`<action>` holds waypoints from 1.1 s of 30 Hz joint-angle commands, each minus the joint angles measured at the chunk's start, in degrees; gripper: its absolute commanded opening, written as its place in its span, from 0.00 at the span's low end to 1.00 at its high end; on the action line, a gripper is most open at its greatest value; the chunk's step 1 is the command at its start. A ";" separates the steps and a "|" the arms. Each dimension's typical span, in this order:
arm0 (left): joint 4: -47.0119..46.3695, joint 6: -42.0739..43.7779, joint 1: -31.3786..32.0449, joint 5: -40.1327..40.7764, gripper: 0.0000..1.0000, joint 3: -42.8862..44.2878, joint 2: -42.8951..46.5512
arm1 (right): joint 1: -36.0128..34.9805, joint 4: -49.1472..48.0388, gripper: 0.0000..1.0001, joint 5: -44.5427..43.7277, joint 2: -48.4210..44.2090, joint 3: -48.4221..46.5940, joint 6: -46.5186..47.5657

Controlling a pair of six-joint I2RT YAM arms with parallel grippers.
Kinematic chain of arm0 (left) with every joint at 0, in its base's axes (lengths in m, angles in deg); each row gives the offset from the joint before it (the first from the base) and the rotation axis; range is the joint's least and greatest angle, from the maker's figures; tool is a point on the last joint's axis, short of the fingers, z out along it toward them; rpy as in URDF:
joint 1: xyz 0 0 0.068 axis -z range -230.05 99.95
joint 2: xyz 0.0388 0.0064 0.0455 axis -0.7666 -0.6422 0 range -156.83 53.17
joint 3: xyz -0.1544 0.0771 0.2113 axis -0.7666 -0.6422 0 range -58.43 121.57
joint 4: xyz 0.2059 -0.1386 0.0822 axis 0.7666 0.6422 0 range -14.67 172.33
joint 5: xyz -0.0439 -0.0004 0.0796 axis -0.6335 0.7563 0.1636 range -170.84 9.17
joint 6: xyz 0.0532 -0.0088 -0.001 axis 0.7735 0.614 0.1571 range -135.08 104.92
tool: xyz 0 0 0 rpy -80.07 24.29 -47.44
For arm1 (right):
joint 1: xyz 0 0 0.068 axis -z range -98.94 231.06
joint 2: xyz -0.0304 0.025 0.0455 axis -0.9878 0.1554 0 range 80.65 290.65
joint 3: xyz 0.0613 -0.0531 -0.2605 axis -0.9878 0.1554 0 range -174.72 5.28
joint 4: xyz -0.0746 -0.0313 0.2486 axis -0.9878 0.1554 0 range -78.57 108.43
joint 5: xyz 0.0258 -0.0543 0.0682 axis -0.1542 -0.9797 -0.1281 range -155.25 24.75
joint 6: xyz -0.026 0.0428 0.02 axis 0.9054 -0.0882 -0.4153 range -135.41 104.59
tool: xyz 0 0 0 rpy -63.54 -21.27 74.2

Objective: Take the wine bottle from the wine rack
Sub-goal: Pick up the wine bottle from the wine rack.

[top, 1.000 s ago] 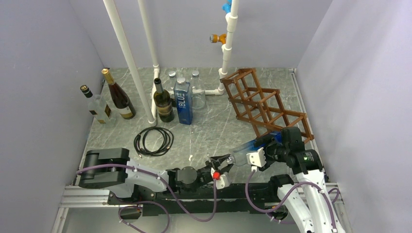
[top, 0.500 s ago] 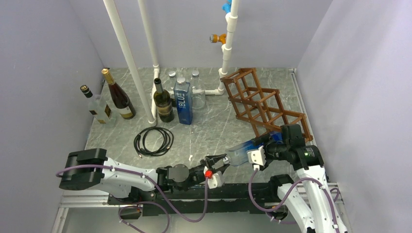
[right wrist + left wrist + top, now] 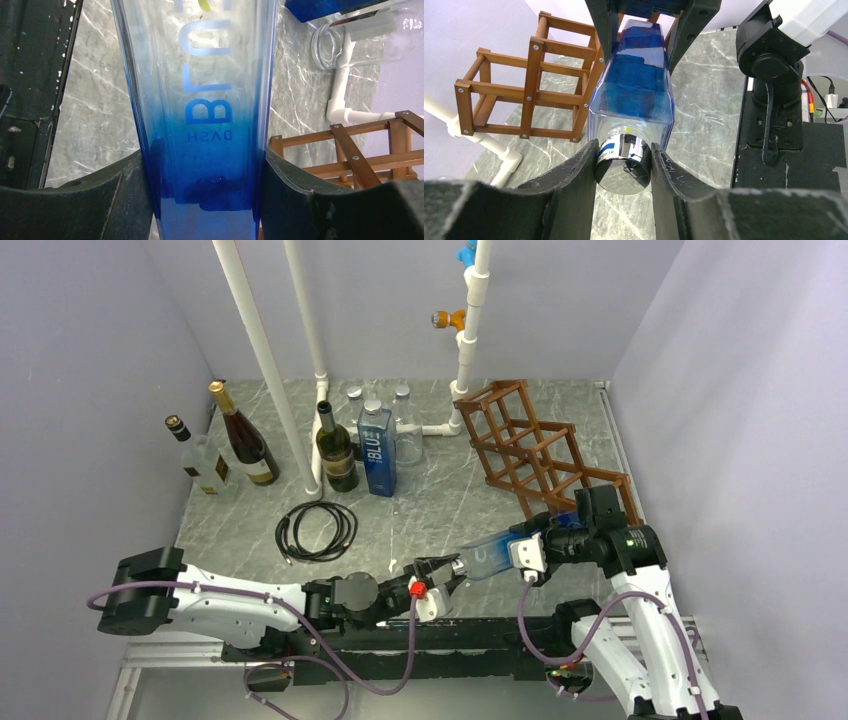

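The wine bottle point(image 3: 493, 556) is a square clear bottle tinted blue toward its base, with a silver cap point(image 3: 623, 161). It hangs roughly level above the table, in front of the reddish-brown wine rack point(image 3: 530, 448) and outside its cells. My left gripper point(image 3: 438, 571) is shut on the cap, one finger point(image 3: 574, 175) on each side. My right gripper point(image 3: 547, 543) is shut on the blue base end of the bottle point(image 3: 205, 100), with the pads pressed on its flat sides. The rack also shows behind the bottle point(image 3: 529, 85) and at the right edge point(image 3: 360, 150).
Dark bottles point(image 3: 243, 437) point(image 3: 336, 450) and a pale one point(image 3: 200, 458) stand at the back left. A blue boxy bottle point(image 3: 377, 448) and clear bottles point(image 3: 404, 422) stand mid-back. A black cable coil point(image 3: 316, 530) lies on the marble floor. White pipes point(image 3: 262, 358) point(image 3: 468, 335) rise at the back.
The bottle and both grippers have shifted a little to the left, away from the rack. The left arm's rear link has swung out to the left.
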 commanded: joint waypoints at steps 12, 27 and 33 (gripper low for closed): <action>13.56 -8.33 0.12 0.35 0.00 9.60 7.35 | -2.00 -6.26 0.27 14.40 3.62 -5.72 -12.99; 21.77 -10.76 0.01 3.24 0.00 13.78 7.29 | -2.65 -18.16 0.25 17.73 2.64 0.28 -27.70; 24.70 -12.97 -0.25 5.34 0.09 14.95 7.42 | -2.65 -25.20 0.25 17.87 1.92 3.99 -35.83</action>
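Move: The blue bottle is already held between both hands. Its middle lies about 11 cm to the right of my left hand, 4 cm ahead and a few cm lower, and only about 3 cm to the left of my right hand, roughly level with it. The standing blue bottle is some 33 cm ahead of my left hand, 17 cm to its left and about 10 cm lower. The wine rack's middle is about 27 cm ahead of my right hand and 14 cm to its right. I raise the cap end of the blue bottle: my left hand keeps its pinch on the cap and goes up about 5 cm, easing slightly left. My right hand keeps its grip on the body and shifts about 4 cm left, almost level, its wrist lifting the left side and rolling the forward side down, some 15 degrees each. ##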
